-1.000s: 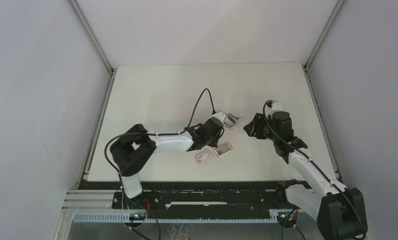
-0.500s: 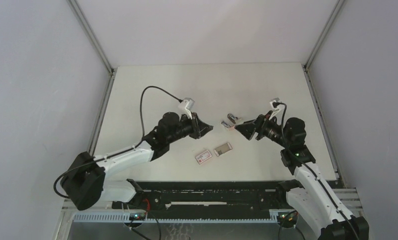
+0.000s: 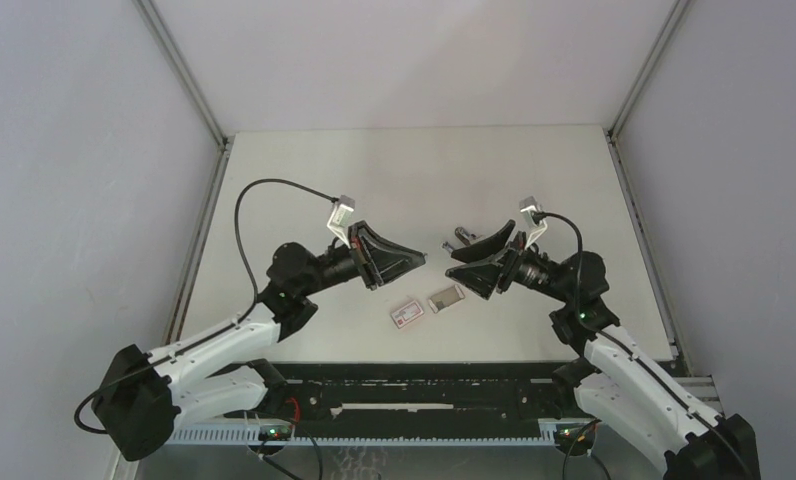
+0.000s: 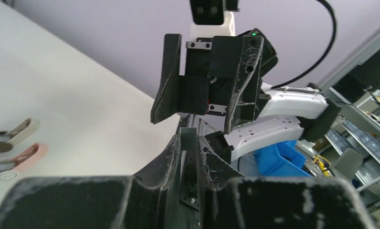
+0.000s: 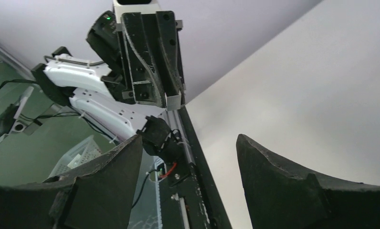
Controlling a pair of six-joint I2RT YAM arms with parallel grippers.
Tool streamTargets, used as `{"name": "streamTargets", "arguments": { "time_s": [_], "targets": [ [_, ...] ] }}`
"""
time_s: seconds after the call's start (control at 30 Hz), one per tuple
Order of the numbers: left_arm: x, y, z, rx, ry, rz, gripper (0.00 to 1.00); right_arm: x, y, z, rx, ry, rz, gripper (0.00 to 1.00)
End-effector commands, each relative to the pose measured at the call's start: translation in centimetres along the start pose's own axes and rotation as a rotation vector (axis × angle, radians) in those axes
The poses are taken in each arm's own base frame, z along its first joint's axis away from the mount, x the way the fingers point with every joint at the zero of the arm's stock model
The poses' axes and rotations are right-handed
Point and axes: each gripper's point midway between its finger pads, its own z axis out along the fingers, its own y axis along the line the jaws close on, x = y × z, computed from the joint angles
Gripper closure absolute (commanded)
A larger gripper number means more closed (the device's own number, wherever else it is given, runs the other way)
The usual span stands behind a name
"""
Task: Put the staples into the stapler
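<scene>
My left gripper (image 3: 420, 258) is raised off the table and points right, shut on a short silvery-grey strip of staples (image 4: 188, 139); the same strip (image 5: 174, 101) shows at its tips in the right wrist view. Facing it, my right gripper (image 3: 452, 260) is also raised and stands open and empty, fingers (image 5: 107, 176) wide apart. The pink-and-white stapler (image 3: 464, 236) lies on the table behind the right gripper, partly hidden; in the left wrist view the stapler (image 4: 17, 145) lies at far left with its arms splayed apart. The grey staples tray (image 3: 446, 298) sits below the grippers.
A white box with a red label (image 3: 407, 315) lies beside the tray near the front of the white table (image 3: 304, 180). Metal frame posts run up both sides. The black rail with the arm bases lines the near edge.
Both arms have pulled back and lifted off the table, tilting to face each other. The left gripper left the stapler's side. The right gripper's fingers have spread wider.
</scene>
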Motion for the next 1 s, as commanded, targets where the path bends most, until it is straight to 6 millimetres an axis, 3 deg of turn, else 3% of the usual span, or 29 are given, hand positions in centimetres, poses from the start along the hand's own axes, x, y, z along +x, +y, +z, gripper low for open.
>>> {"name": "streamTargets", "arguments": {
  "time_s": [0.0, 0.17, 0.63, 0.97],
  "targets": [
    [-0.9, -3.0, -0.7, 0.136, -0.033, 0.015, 0.81, -2.0, 3.0, 1.0, -0.095, -0.079, -0.036, 0.3],
    [-1.1, -4.0, -0.9, 0.183, -0.043, 0.01, 0.81, -2.2, 4.1, 2.4, -0.127, -0.066, -0.035, 0.33],
    [-1.2, -4.3, -1.1, 0.19, -0.047, 0.018, 0.82, -3.7, 6.6, 4.5, -0.206, -0.071, -0.076, 0.46],
    [-1.6, -4.6, -1.3, 0.194, -0.062, 0.026, 0.82, -2.9, 6.5, 5.0, -0.198, -0.041, -0.079, 0.59]
  ]
}}
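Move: The staple strip is pinched in the left fingertips, just about 1 cm to the right of the left hand point. From the right hand, whose fingers gape, it lies some 6 cm to the left, 1 cm ahead and 2 cm higher. On the table, about 28 cm below the right hand, the open tray stands 8 cm ahead and 1 cm left, the staple box 5 cm ahead and 10 cm left, and the brown stapler some 20 cm ahead and 4 cm right. Towards the staple strip, which the left fingers keep pinched, the right hand travels about 5 cm left and nearly as much up, narrowing its wide-open fingers to a little under half open around the strip's end without shutting. The left hand meanwhile eases some 2.5 cm back and as much up, tilting slightly, then all but holds still to present the strip. ##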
